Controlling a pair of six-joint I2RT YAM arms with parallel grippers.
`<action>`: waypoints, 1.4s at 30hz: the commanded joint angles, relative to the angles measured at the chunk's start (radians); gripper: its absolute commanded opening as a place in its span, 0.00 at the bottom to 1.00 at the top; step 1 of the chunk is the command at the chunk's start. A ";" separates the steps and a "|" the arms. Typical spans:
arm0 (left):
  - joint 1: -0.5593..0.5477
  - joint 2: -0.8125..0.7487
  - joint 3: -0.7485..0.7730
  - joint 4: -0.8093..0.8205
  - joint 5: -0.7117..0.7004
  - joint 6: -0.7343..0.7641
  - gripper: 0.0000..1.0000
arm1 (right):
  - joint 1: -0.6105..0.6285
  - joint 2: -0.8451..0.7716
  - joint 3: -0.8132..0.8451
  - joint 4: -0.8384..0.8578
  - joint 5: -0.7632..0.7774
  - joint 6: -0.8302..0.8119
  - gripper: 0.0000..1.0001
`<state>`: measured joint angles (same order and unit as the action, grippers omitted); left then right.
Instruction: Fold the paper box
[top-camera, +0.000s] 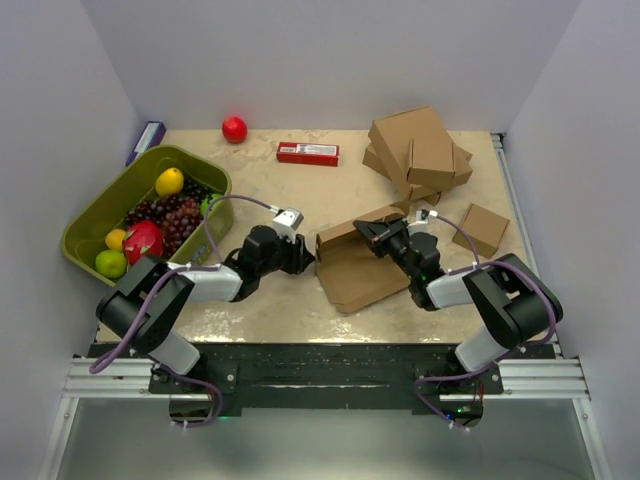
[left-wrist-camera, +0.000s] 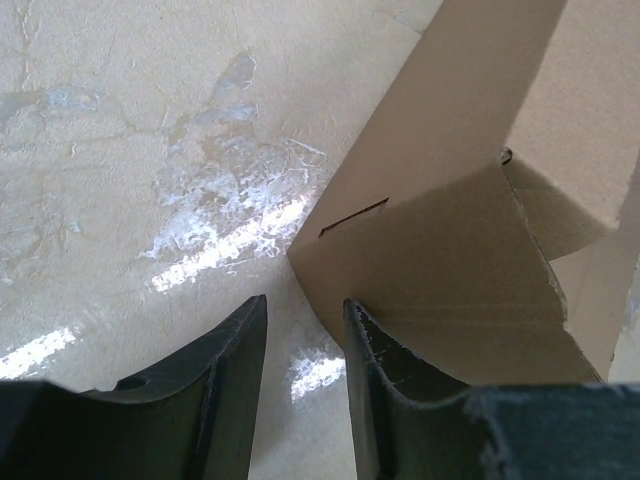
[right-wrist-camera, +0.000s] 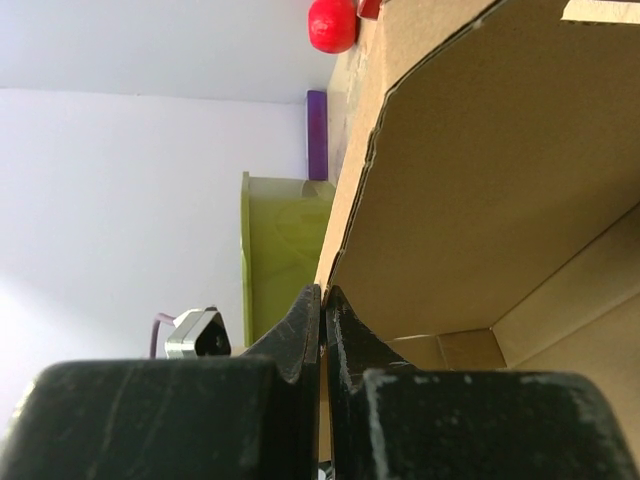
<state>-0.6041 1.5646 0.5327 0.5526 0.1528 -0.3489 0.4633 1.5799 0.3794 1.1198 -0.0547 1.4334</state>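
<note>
The paper box (top-camera: 362, 270) is a brown cardboard mailer lying partly folded in the middle of the table, with its back wall raised. My left gripper (top-camera: 306, 252) is at the box's left corner. In the left wrist view it (left-wrist-camera: 305, 325) is open, with bare table between the fingers and the cardboard (left-wrist-camera: 450, 270) against the outside of the right finger (left-wrist-camera: 375, 350). My right gripper (top-camera: 373, 232) is at the box's back wall. In the right wrist view it (right-wrist-camera: 322, 300) is shut on the edge of a cardboard flap (right-wrist-camera: 470, 180).
A green basket (top-camera: 95, 215) of fruit stands at the left. A red apple (top-camera: 234, 129), a red carton (top-camera: 307, 153) and a purple item (top-camera: 146, 139) lie at the back. A pile of cardboard boxes (top-camera: 418, 150) and a small brown box (top-camera: 481, 228) are at the right.
</note>
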 joint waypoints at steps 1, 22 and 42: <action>-0.020 0.015 0.033 0.093 0.019 -0.016 0.41 | 0.000 0.023 -0.033 -0.069 -0.008 -0.033 0.00; -0.054 -0.008 -0.005 0.311 0.143 0.070 0.58 | 0.001 0.014 -0.045 -0.072 0.001 -0.039 0.00; -0.060 0.127 0.004 0.517 0.186 -0.047 0.70 | 0.000 0.017 -0.051 -0.063 -0.005 -0.033 0.00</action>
<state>-0.6498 1.6676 0.5037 0.9001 0.3202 -0.3492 0.4438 1.5799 0.3527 1.1206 -0.0296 1.4322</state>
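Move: The left gripper, about half open, is right beside the box's end flap: the flap's middle is about 3 cm to its right, 2 cm ahead, roughly level. The box's bottom panel centres some 11 cm right and 2 cm back, about 4 cm lower. The shut right gripper, holding the upright panel's top edge, has that end flap about 9 cm to its left, 4 cm back and 8 cm below. Keep the left gripper's right-hand finger against the box's end flap and push it right about 5 cm; from partway on, lift some 3 cm, turn the hand about 10 degrees clockwise, and spread the fingers wider. With the right gripper stay clamped on the panel edge, easing only about a centimetre right and down. ##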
